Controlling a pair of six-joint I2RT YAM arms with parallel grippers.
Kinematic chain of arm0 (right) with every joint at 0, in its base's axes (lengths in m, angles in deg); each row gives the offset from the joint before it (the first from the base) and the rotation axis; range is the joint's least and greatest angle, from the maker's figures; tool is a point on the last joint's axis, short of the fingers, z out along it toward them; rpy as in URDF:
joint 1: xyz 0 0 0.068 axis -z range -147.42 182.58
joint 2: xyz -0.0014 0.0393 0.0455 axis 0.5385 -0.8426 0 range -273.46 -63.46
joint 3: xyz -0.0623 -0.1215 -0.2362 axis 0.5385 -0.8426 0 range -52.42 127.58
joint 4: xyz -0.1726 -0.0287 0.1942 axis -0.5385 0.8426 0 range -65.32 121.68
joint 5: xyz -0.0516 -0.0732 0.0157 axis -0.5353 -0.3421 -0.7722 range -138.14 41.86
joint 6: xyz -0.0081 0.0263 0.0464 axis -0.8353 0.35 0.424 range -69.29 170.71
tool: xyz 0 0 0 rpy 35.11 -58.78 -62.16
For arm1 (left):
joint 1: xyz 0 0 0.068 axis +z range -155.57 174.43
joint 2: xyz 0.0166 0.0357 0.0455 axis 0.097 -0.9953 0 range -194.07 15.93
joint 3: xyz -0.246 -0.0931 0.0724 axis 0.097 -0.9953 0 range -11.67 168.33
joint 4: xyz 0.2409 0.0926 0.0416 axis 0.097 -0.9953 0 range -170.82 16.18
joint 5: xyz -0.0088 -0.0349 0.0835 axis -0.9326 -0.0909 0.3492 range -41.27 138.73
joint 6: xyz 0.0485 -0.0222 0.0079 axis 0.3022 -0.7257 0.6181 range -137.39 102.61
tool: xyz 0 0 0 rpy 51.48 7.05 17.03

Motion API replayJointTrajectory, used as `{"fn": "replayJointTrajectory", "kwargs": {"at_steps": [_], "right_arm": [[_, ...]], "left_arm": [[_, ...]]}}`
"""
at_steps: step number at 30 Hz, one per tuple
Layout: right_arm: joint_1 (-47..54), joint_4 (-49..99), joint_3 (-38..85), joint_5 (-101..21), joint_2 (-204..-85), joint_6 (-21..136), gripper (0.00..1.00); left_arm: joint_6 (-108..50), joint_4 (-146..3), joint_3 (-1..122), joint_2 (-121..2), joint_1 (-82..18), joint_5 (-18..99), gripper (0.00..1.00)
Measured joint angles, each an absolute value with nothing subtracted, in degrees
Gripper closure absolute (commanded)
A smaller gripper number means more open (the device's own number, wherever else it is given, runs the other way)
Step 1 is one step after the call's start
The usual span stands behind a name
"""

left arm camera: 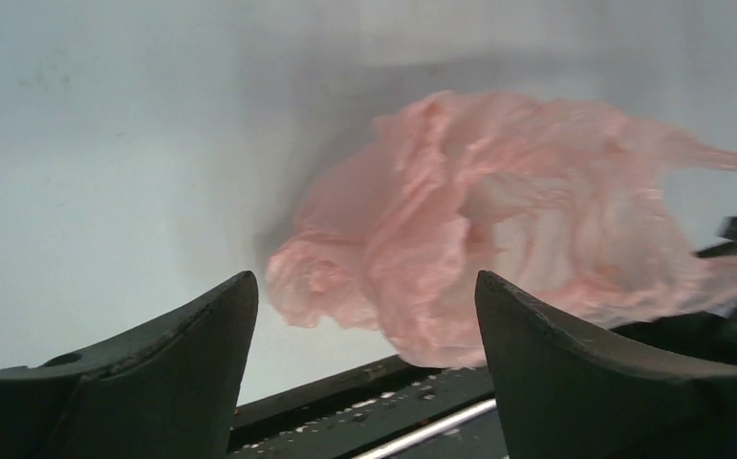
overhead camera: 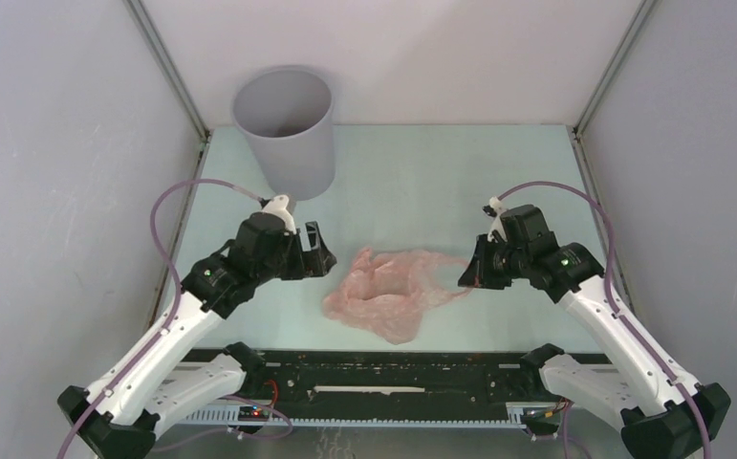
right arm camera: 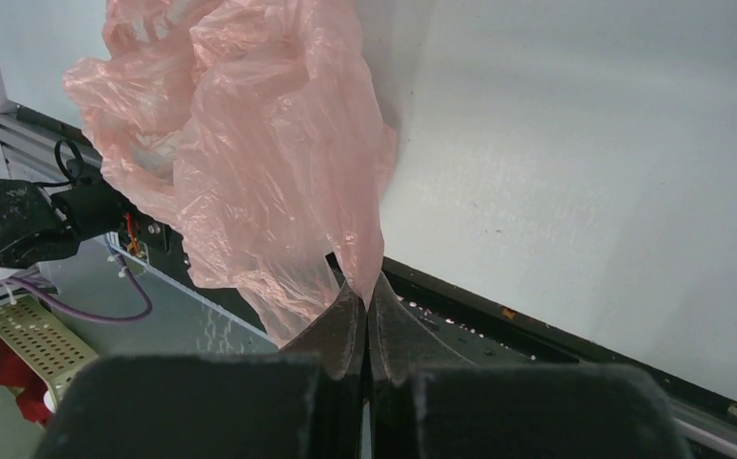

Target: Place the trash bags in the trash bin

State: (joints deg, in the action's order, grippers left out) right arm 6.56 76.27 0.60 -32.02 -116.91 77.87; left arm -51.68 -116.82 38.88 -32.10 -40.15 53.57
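The pale-pink trash bag (overhead camera: pixel 393 292) lies crumpled near the table's front edge, between the two arms. My right gripper (overhead camera: pixel 466 278) is shut on the bag's right end; in the right wrist view the film (right arm camera: pixel 249 143) runs up from the closed fingertips (right arm camera: pixel 364 287). My left gripper (overhead camera: pixel 318 251) is open and empty, just left of the bag and apart from it. In the left wrist view the bag (left arm camera: pixel 498 220) lies ahead, beyond the spread fingers (left arm camera: pixel 527 325). The grey trash bin (overhead camera: pixel 286 129) stands upright at the back left, empty as far as shows.
The black rail (overhead camera: pixel 383 368) runs along the table's front edge under the bag's near side. Grey walls (overhead camera: pixel 58 143) close in left, right and back. The pale table surface (overhead camera: pixel 412 182) lies between bin and bag.
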Motion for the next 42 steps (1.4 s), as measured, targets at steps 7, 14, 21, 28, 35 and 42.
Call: {"fn": "replayJointTrajectory", "kwargs": {"at_steps": [7,14,21,28,35,42], "right_arm": [[5.78,76.36,0.60,-32.39,-115.69,78.26,1.00],[5.54,77.97,0.60,-33.24,-113.18,78.31,1.00],[5.45,79.42,0.60,-33.26,-112.39,79.14,1.00],[5.43,80.27,0.60,-33.57,-111.73,79.18,1.00],[5.43,80.33,0.60,-34.84,-111.87,79.22,1.00],[8.60,84.25,9.95,-36.63,-121.53,78.24,1.00]], "left_arm": [[-50.19,-118.09,49.19,-42.71,-41.77,48.06,0.14],[-44.49,-120.67,61.37,-65.26,-45.25,50.09,0.15],[-41.97,-121.94,65.63,-74.53,-49.23,52.24,0.19],[-40.94,-121.98,67.86,-80.80,-51.00,53.09,0.48],[-39.37,-124.84,72.23,-85.17,-51.19,55.73,0.96],[-38.28,-132.45,97.91,-87.16,-50.67,59.49,1.00]]}}
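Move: The pink trash bag lies spread and open, its middle some 19 cm to my left hand's right, 3 cm back and 13 cm lower. Its far-left rim is nearer: about 6 cm ahead, 12 cm right and 9 cm down. The trash bin stands roughly 28 cm ahead of this hand and 11 cm left. My right hand already holds the bag's right end, with the bag's middle about 18 cm left, level fore and aft, and 10 cm down. I swing my open left hand right and down onto the bag's far-left rim, about 12 cm across, turning the wrist clockwise and raising its left side. I pinch the film shut, then lift sharply, about 13 cm, carrying it forward and a little right. My right hand keeps its end pinched, easing back slightly before following forward and up. ##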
